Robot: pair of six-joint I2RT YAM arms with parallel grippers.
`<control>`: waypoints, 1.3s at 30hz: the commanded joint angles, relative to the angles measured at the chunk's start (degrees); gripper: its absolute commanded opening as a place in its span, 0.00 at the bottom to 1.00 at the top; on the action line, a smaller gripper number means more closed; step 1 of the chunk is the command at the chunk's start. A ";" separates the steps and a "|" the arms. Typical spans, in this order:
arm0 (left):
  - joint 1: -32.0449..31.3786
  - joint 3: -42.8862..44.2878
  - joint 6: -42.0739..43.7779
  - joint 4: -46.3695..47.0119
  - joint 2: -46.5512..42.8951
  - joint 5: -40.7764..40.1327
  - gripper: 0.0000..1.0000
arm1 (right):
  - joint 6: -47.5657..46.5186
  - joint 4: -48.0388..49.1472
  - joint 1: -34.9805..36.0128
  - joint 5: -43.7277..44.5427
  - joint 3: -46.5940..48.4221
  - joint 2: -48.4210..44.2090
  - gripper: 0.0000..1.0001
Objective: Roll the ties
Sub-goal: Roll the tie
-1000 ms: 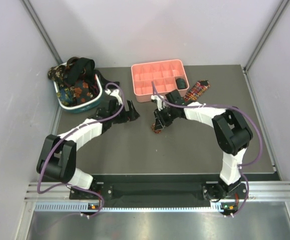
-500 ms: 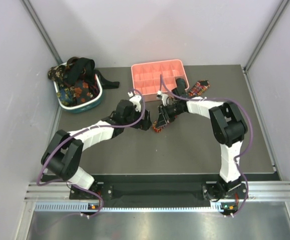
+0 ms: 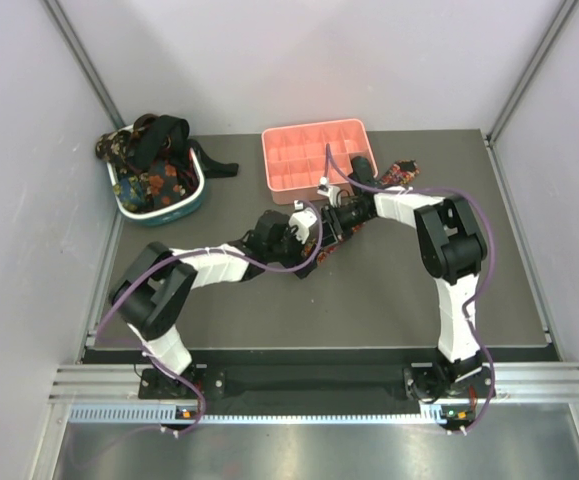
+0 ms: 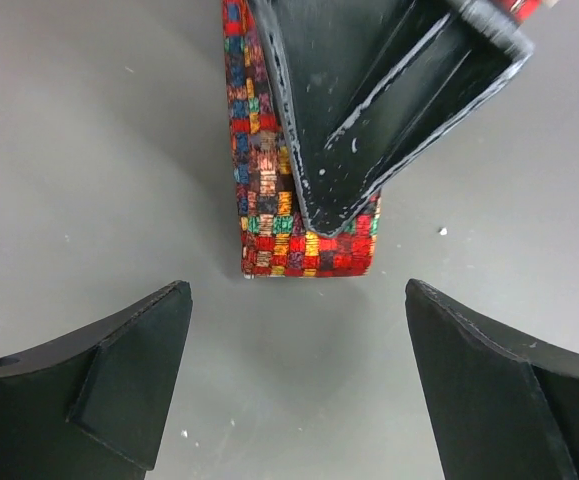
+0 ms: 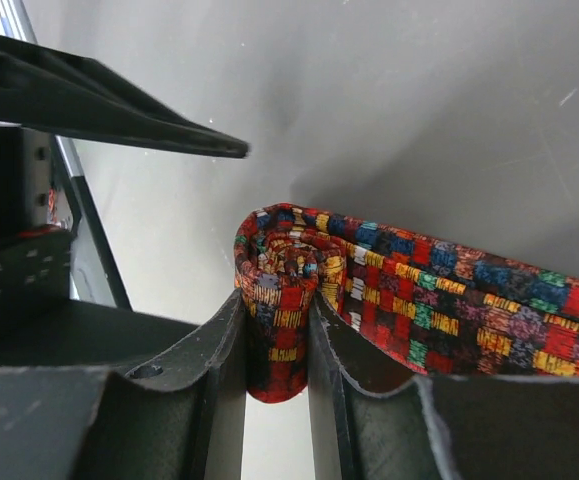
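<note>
The red-yellow-dark plaid tie (image 3: pixel 389 178) lies across the table from the middle toward the back right. Its near end is wound into a small roll (image 5: pixel 287 262). My right gripper (image 5: pixel 277 340) is shut on that roll, one finger (image 5: pixel 219 380) on each side. In the left wrist view the tie (image 4: pixel 259 190) shows under a right finger (image 4: pixel 389 90). My left gripper (image 4: pixel 299 300) stands open just short of the tie's rolled end, not touching it. Other ties (image 3: pixel 149 165), floral and black, are heaped in the basket.
The teal-and-white basket (image 3: pixel 174 212) stands at the back left with a black tie end (image 3: pixel 221 169) hanging over its side. A pink compartment tray (image 3: pixel 309 150) sits at the back centre, close behind my right gripper. Both arms meet at the table's middle.
My left arm has swung right from beside the basket to the plaid tie's rolled end. My right gripper has shifted a little toward the tray, still holding the roll.
</note>
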 commanded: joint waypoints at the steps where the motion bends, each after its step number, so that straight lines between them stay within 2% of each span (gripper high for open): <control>1: -0.54 3.79 3.45 2.08 2.01 0.49 0.92 | -3.77 -0.32 -1.12 4.17 2.05 2.61 0.11; 9: -2.12 9.06 5.38 -0.29 5.27 -1.70 0.90 | -4.39 -0.50 -1.82 4.79 2.23 3.41 0.11; 27: -2.65 18.39 3.89 -10.75 13.61 -3.99 0.83 | -4.57 0.11 -3.14 3.47 1.52 3.76 0.12; 34: -2.91 18.92 3.71 -10.58 14.50 -3.02 0.73 | -4.30 0.20 -3.23 3.38 1.26 3.93 0.12; 36: -2.91 18.92 4.06 -10.66 14.59 -2.76 0.68 | -4.04 0.20 -3.23 3.82 1.18 3.93 0.12; 39: -3.00 18.92 4.76 -11.02 14.50 -2.23 0.56 | -3.69 0.20 -3.14 4.61 1.17 3.76 0.19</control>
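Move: From the left hand, open and pointing ahead, right and down, the tie's roll is about 2 cm ahead, 4 cm to the right and 2 cm lower. The far end of the tie lies some 17 cm ahead and 20 cm to the right of that hand; the pink organizer's middle is roughly 19 cm ahead and 2 cm to the right. The right hand already has the roll pinched right at its fingertips. The left fingers come in astride the tie's roll and narrow until they seem just to touch its two edges, still about half open. To get there the left hand goes some 5 cm forward and to the right, then sinks about 3 cm beside the right fingers. The right hand keeps its pinch on the roll and eases it about 2 cm to the right and forward along the tie. ##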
